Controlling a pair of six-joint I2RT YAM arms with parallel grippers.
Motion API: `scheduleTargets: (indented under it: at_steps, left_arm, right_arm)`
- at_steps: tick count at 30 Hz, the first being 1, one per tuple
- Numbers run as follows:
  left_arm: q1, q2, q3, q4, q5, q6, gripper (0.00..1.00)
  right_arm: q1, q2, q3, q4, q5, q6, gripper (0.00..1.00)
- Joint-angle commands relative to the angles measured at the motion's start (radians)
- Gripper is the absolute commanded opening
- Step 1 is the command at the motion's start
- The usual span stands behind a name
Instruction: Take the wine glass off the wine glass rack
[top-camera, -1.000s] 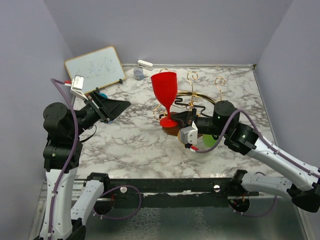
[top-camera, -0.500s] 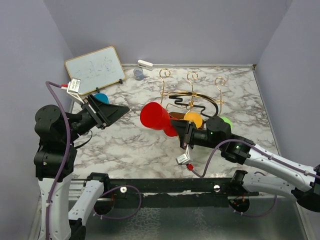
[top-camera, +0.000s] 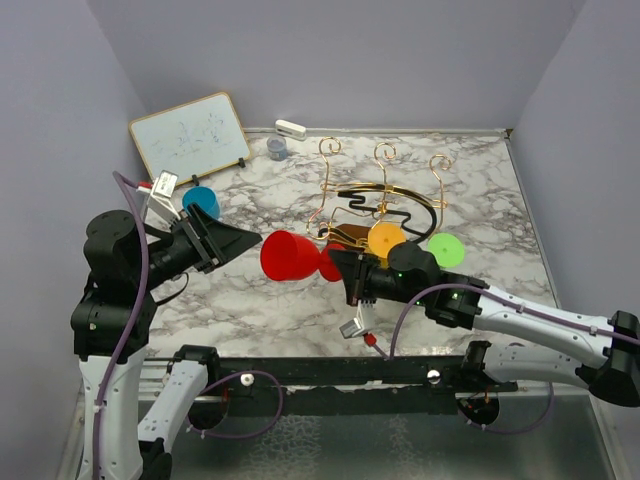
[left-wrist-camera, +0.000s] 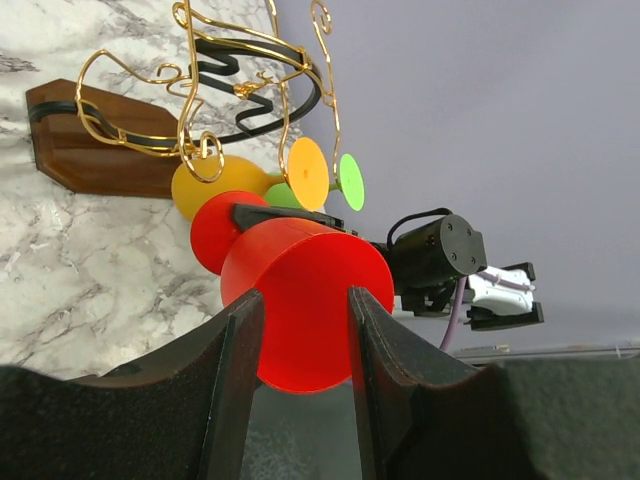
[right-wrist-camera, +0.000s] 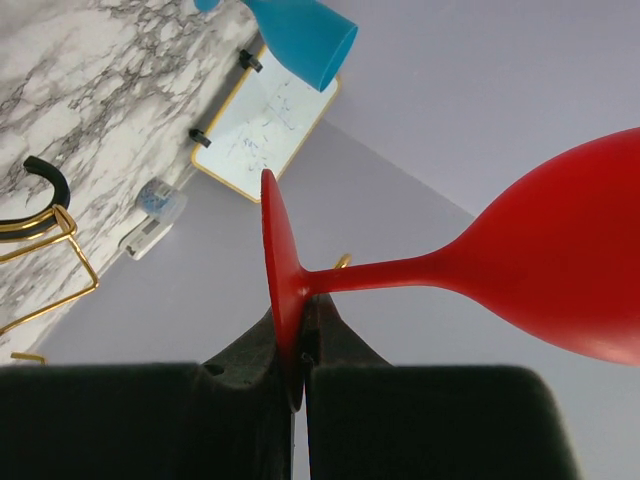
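The red wine glass (top-camera: 290, 257) is held on its side above the table, left of the gold wire wine glass rack (top-camera: 380, 195), bowl pointing left. My right gripper (top-camera: 347, 272) is shut on the glass's round foot (right-wrist-camera: 280, 270), whose disc is pinched edge-on between the pads of my right gripper (right-wrist-camera: 300, 335). My left gripper (top-camera: 252, 240) is open, level with the bowl's mouth. In the left wrist view the red bowl (left-wrist-camera: 305, 250) fills the gap between the fingers of my left gripper (left-wrist-camera: 303, 300). They do not touch it.
An orange glass (top-camera: 387, 240) and a green glass (top-camera: 445, 250) are at the rack, whose dark wooden base (left-wrist-camera: 90, 140) shows in the left wrist view. A blue glass (top-camera: 200, 200), a whiteboard (top-camera: 188, 138), a white eraser (top-camera: 291, 128) and a small grey cup (top-camera: 277, 147) lie far left.
The right gripper brought the red glass from upright by the rack leftward and nearer, tipping it onto its side. The left gripper moved only a little.
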Motion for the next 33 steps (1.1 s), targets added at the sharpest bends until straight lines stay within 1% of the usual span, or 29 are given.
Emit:
scheduleTargets:
  at_steps: [1,4,7,10,16,21,29,33]
  left_arm:
    - [-0.003,-0.016,0.023,-0.072,-0.003,0.075,0.42]
    - [-0.003,-0.021,0.045,-0.125,-0.022,0.135,0.42]
    - [-0.003,-0.029,0.065,-0.213,-0.066,0.2,0.42]
    - [-0.006,-0.045,0.05,-0.25,-0.091,0.23,0.42]
    - [-0.014,-0.068,-0.025,-0.221,-0.085,0.221,0.42]
    - [-0.017,-0.067,-0.022,-0.214,-0.088,0.217,0.42]
    - [-0.017,-0.079,-0.069,-0.205,-0.097,0.209,0.41]
    - [-0.017,-0.077,-0.068,-0.21,-0.11,0.21,0.38]
  right_arm:
    - [0.022,0.022,0.039,0.062,0.047,-0.005,0.01]
    - [0.028,0.032,0.038,0.077,0.05,0.01,0.01]
    - [0.035,0.035,0.033,0.085,0.055,0.014,0.01]
    - [0.038,0.038,0.031,0.094,0.056,0.018,0.01]
    - [0.049,0.055,0.046,0.103,0.061,0.021,0.01]
    - [0.061,0.076,0.057,0.115,0.065,0.02,0.01]
    - [0.098,0.112,0.069,0.143,0.072,0.024,0.01]
    - [0.108,0.131,0.081,0.15,0.081,0.026,0.01]
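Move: The bowl of the red wine glass, held by its foot end in the right gripper with the mouth facing the left hand, lies about 7 cm to the left hand's right, level fore and aft, some 5 cm lower. The blue glass stands roughly 22 cm ahead of the left hand and 15 cm to its left. From the right hand, the left gripper is about 14 cm left, 2 cm back and 12 cm higher; the yellow glass hangs 5 cm ahead and 6 cm right. Bring the left gripper down about 6 cm to the rim of the red glass, drawing it back slightly early on and rolling it some 10 degrees so its left side rises; keep the fingers part-open, one overlapping the mouth and the other outside. Meanwhile carry the glass left towards it with the right hand, easing slightly back and keeping the grip shut. ##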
